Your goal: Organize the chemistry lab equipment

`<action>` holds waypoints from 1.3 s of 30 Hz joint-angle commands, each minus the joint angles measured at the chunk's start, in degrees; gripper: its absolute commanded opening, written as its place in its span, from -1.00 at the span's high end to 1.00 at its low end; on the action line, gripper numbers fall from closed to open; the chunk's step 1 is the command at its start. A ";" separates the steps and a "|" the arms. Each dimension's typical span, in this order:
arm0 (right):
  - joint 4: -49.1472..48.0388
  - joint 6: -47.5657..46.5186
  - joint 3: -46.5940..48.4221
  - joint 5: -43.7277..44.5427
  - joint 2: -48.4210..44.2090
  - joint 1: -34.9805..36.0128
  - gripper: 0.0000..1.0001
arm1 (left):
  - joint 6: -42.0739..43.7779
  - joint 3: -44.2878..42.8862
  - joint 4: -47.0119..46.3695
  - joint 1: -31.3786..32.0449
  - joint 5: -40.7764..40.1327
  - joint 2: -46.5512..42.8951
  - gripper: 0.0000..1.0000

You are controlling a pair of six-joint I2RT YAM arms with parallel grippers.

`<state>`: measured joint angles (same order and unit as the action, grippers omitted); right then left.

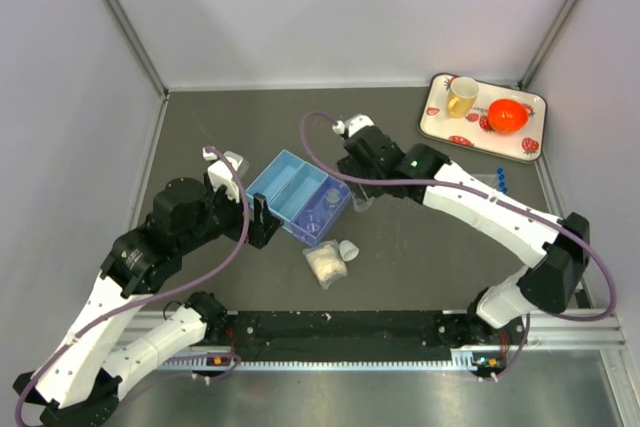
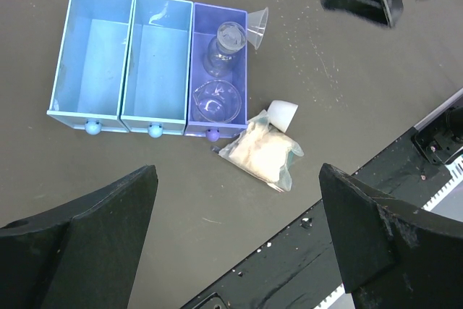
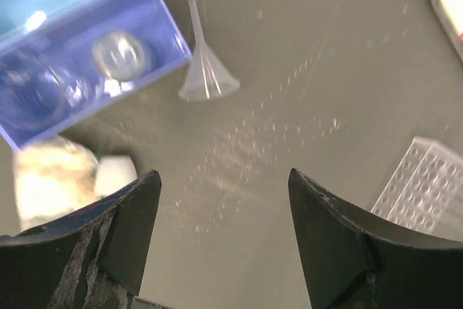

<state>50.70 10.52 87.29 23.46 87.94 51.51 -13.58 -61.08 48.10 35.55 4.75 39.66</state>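
The blue three-compartment tray [image 1: 285, 179] [image 2: 94, 59] lies at the table's centre. A tiny clear flask and beaker sit in its darker end compartment; the other two compartments are bare. A clear funnel [image 2: 257, 24] [image 3: 207, 74] lies on its side just beside that end. A small bag of white material [image 1: 325, 265] [image 2: 262, 154] and a small white cup [image 2: 283, 113] lie near the tray's corner. My right gripper [image 1: 355, 185] [image 3: 224, 175] hovers open and empty above the table near the funnel. My left gripper [image 1: 262, 220] [image 2: 237, 179] is wide open, empty, left of the tray. The clear tube rack [image 3: 427, 184] and blue-capped tubes [image 1: 501, 179] lie at the right.
A white strawberry-patterned tray [image 1: 437, 119] at the back right carries a yellow mug [image 1: 461, 97] and an orange bowl [image 1: 509, 115]. White walls enclose the table on three sides. The black base rail [image 2: 340, 251] runs along the near edge.
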 commanded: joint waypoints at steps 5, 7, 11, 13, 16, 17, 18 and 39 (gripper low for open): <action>-9.19 6.61 -22.56 -10.78 -14.27 2.37 -0.43 | -0.21 -1.15 -2.39 -0.22 0.60 -0.02 -0.98; -12.19 6.96 -26.18 -13.96 -18.76 2.98 -0.43 | -0.48 -1.06 -2.57 -0.13 0.87 -0.11 -0.98; -19.48 8.37 -35.86 -23.17 -23.95 3.42 -0.43 | -0.83 -0.53 -3.27 -0.13 2.10 -0.63 -0.98; -23.44 8.90 -38.58 -26.88 -25.09 3.43 -0.42 | -1.18 -0.01 -3.45 -0.13 2.80 -0.81 -0.98; -27.13 10.13 -43.24 -28.57 -24.14 4.39 -0.40 | -1.80 0.43 -3.62 -0.13 3.68 -1.16 -0.98; -27.66 10.65 -43.86 -27.87 -23.70 4.91 -0.40 | -1.88 0.52 -3.80 -0.22 3.86 -1.25 -0.98; -28.19 10.83 -44.22 -27.07 -23.26 5.27 -0.40 | -1.97 0.44 -3.80 -0.22 3.86 -1.43 -0.98; -52.62 13.82 -56.35 -9.75 -16.05 7.29 -0.39 | -1.36 0.70 -4.94 -0.13 5.88 -0.64 -0.98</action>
<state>5.48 23.20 31.29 12.69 70.81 58.13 -15.09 -60.55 46.52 35.55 9.67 38.70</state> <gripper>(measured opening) 0.695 0.990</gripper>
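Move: The small white cup lying on the table is about 8 cm back of the right hand, some 4 cm to its left and 20 cm below. The bag of white material sits against it, about 3 cm farther back and 5 cm farther left. The box's purple compartment is level with the hand, 9 cm left, and the funnel 5 cm ahead, almost in line. From the left hand the cup lies 3 cm ahead, 12 cm right and far below. Bring the empty right gripper back and down from beside the purple compartment towards the white cup, about 17 cm down and 10 cm back in all. Swing back some 13 cm while sinking, then ease forward 3 to 4 cm over the last of the descent. Roll its left side up nearly 20 degrees, and keep the fingers open at their present width. ##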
